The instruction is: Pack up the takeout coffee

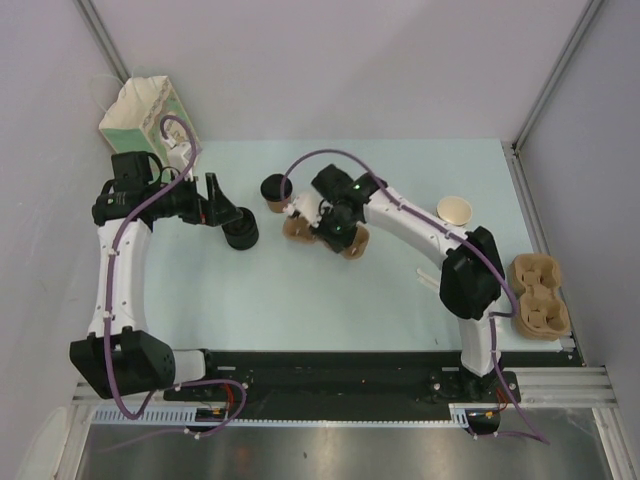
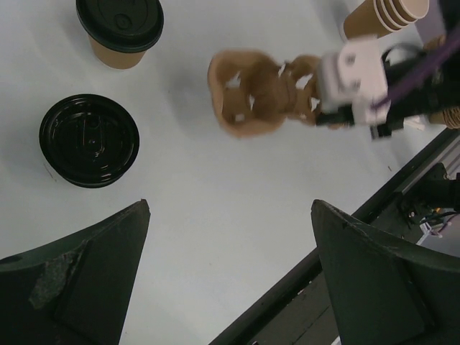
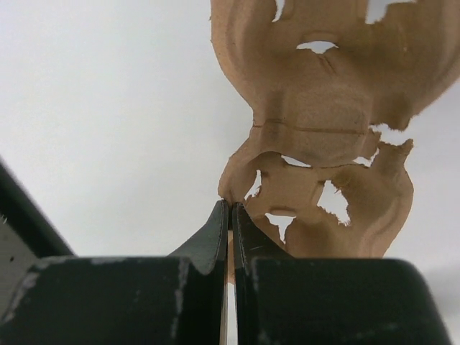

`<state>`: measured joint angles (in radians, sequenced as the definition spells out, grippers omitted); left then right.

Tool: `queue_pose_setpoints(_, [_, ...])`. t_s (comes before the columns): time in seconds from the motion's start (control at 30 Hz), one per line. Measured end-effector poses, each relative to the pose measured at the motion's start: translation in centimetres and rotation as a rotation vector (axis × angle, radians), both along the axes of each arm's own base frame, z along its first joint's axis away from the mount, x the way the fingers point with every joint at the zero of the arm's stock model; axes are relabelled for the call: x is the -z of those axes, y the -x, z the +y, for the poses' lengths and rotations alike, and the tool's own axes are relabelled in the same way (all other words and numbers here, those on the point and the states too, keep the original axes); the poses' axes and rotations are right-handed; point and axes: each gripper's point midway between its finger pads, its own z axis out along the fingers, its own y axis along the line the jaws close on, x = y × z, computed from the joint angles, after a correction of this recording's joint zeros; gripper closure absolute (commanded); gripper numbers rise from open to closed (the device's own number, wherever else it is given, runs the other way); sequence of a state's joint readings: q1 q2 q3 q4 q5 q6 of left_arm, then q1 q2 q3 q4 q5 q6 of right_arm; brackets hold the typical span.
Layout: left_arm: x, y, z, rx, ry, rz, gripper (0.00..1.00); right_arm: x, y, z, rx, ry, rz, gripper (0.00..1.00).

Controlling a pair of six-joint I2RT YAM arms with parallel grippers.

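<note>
The takeout coffee [image 1: 272, 189], a tan paper cup with a black lid, stands upright at the table's middle back and shows at the top left of the left wrist view [image 2: 120, 29]. My right gripper [image 3: 231, 203] is shut on the edge of a brown pulp cup carrier [image 3: 316, 122], just right of the coffee [image 1: 296, 231]. My left gripper [image 2: 230, 208] stands open and empty over bare table [image 1: 228, 206], with a low black stack of lids [image 2: 88, 139] beside its left finger. The held carrier [image 2: 251, 93] lies ahead of it.
A paper bag [image 1: 145, 112] stands open at the back left corner. A stack of lidless tan cups [image 1: 455, 210] stands at the back right. More pulp carriers [image 1: 540, 297] lie stacked at the right edge. The black rail [image 1: 340, 365] runs along the near edge.
</note>
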<state>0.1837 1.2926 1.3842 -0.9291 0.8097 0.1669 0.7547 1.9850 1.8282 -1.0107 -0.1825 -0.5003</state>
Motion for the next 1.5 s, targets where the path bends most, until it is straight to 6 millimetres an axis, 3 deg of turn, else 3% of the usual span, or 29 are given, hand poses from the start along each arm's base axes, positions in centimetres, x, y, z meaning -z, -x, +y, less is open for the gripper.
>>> queue_pose_setpoints(0.2, [0.1, -0.1, 0.0, 0.006, 0.014, 0.008, 0.01, 1.4, 7.1, 4.1, -0.352, 0.029, 0.021, 1.00])
queue_pose_setpoints(0.37, [-0.9, -0.5, 1.1, -0.024, 0.027, 0.000, 0.00, 1.3, 10.0, 6.7, -0.591, 0.016, -0.035, 1.00])
queue_pose_setpoints(0.6, [-4.1, -2.1, 5.3, -0.135, 0.011, -0.070, 0.01, 3.3, 10.6, 9.8, -0.781, 0.033, -0.101, 1.00])
queue_pose_setpoints(0.87, [-4.5, -2.2, 6.2, -0.152, -0.004, -0.080, 0.00, 5.2, 8.6, 13.0, -0.850, 0.059, -0.150, 1.00])
queue_pose_setpoints(0.9, [-4.4, -2.2, 6.3, -0.156, -0.003, -0.077, 0.01, 5.1, 8.6, 13.1, -0.857, 0.061, -0.157, 0.98])
queue_pose_setpoints(0.93, [-4.3, -2.2, 6.5, -0.162, -0.002, -0.073, 0.01, 5.1, 8.5, 13.1, -0.862, 0.063, -0.162, 0.86])
queue_pose_setpoints(1.03, [-4.1, -2.2, 6.9, -0.174, 0.000, -0.067, 0.00, 5.0, 8.3, 13.2, -0.884, 0.068, -0.179, 0.70])
queue_pose_setpoints(1.2, [-3.5, -2.6, 7.4, -0.181, 0.002, -0.049, 0.00, 4.9, 8.1, 13.3, -0.911, 0.074, -0.200, 0.59])
queue_pose_setpoints(1.3, [-3.4, -3.0, 7.7, -0.180, -0.002, -0.049, 0.01, 4.7, 7.7, 13.4, -0.911, 0.081, -0.219, 0.45])
queue_pose_setpoints(1.5, [-6.4, -3.7, 8.6, -0.187, -0.076, -0.149, 0.00, 1.2, 6.7, 14.6, -0.834, 0.002, -0.252, 0.19])
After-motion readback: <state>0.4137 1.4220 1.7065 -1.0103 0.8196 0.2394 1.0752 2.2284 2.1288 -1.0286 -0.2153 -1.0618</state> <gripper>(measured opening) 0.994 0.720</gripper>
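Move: The right hand already pinches the cup carrier; the bare table spot it goes to lies about 16 cm to its left, 8 cm back and 7 cm below. From that hand the black lid stack is roughly 21 cm left and 4 cm ahead, 6 cm below, and the lidded coffee cup 14 cm left, 12 cm ahead and 4 cm below. From the empty left hand the spot is about 8 cm back, 6 cm right and 21 cm below. The right hand swings the pinched carrier left and back towards the bare table on the near side of the black lid stack, some 13 cm left and 9 cm back, turning about 50 degrees counter-clockwise and sinking 5 cm to set it down. There its fingers open wide, let go of the carrier's edge and lift some 4 cm, while the empty left hand, still open, draws off about 9 cm left, a little forward and up, away from the spot. ##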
